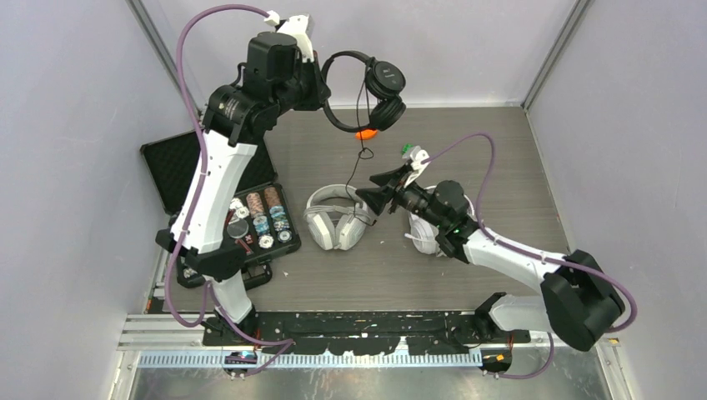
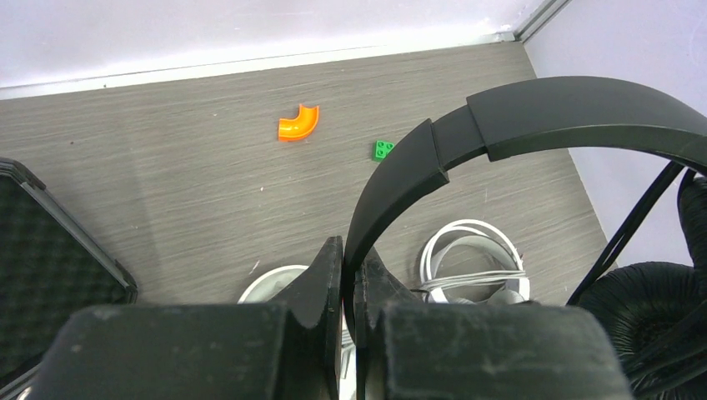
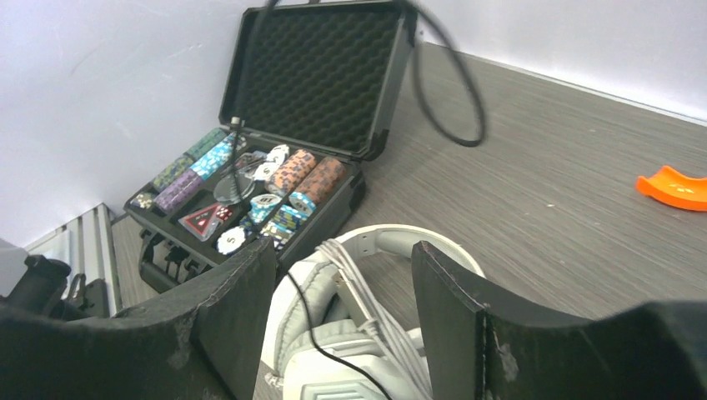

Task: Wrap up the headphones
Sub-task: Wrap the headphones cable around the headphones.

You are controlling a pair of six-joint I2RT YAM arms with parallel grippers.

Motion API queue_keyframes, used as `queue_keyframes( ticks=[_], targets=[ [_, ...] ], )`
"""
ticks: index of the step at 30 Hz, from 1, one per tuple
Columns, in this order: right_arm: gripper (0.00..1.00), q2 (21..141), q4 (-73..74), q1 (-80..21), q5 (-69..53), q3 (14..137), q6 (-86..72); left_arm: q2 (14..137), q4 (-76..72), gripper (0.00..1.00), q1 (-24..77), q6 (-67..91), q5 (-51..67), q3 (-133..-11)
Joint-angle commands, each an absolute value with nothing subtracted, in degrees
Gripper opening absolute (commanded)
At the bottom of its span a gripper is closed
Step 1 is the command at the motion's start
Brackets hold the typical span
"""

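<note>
My left gripper point(image 2: 350, 267) is shut on the headband of the black headphones point(image 2: 534, 108) and holds them high at the back point(image 1: 367, 92). Their black cable point(image 1: 357, 171) hangs down and passes loosely between the fingers of my right gripper point(image 1: 369, 190). That gripper point(image 3: 342, 258) stands part open well above a white headset point(image 3: 350, 333) lying on the table point(image 1: 336, 218), its white cable wound round it. The black cable point(image 3: 333, 333) crosses the white ear cup. A second white headset point(image 1: 423, 237) lies partly hidden under my right arm.
An open black case point(image 1: 179, 171) with poker chips point(image 3: 292, 179) sits at the left. An orange curved piece point(image 2: 298, 123) and a small green brick point(image 2: 383, 149) lie near the back wall. Walls close in the table on three sides.
</note>
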State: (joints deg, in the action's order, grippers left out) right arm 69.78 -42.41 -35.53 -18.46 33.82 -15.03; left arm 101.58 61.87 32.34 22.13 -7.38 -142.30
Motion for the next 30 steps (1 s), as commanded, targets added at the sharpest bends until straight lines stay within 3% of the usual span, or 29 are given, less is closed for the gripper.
queue_keyframes(
  ticks=[1, 19, 21, 25, 30],
  targets=[
    [0.65, 73.6, -53.1, -39.5, -15.1, 36.3, -11.5, 101.7, 56.5, 0.0, 32.1, 23.3, -6.6, -144.6],
    [0.62, 85.9, -59.8, -40.9, -17.6, 41.8, -12.9, 103.3, 56.0, 0.0, 32.1, 23.0, -7.6, -145.8],
    [0.51, 86.0, -61.0, -40.9, -16.9, 41.0, -13.5, 103.6, 56.0, 0.0, 31.8, 22.5, -7.9, -145.9],
    [0.03, 82.7, -60.2, -40.5, -10.3, 36.6, -13.3, 104.1, 55.8, 0.0, 26.4, 24.2, -5.0, -147.0],
    [0.0, 74.2, -50.9, -36.0, 0.1, 31.3, -14.4, 103.5, 53.0, 0.0, 17.2, 29.5, 1.7, -147.7]
  ],
)
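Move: The free-hanging stretch of the black headphones cable is about 5 cm to the right hand's left, some 1 cm ahead and about 1 cm below it. From that hand the black headphones are about 10 cm ahead, 2 cm left and 18 cm up; the left white headphones lie about 9 cm left, 3 cm ahead and 18 cm below. From the left hand, that stretch of cable is some 4 cm right, 7 cm back and 20 cm down. Leftward with open fingers, the right hand reaches about 5.5 cm to the hanging cable, edging slightly forward and down, shuts its fingers on it, then draws back right some 3.5 cm and sinks a little. The left hand keeps its grip on the black headphones' headband and, as the right draws off, swings them left and forward, away from the right hand. ##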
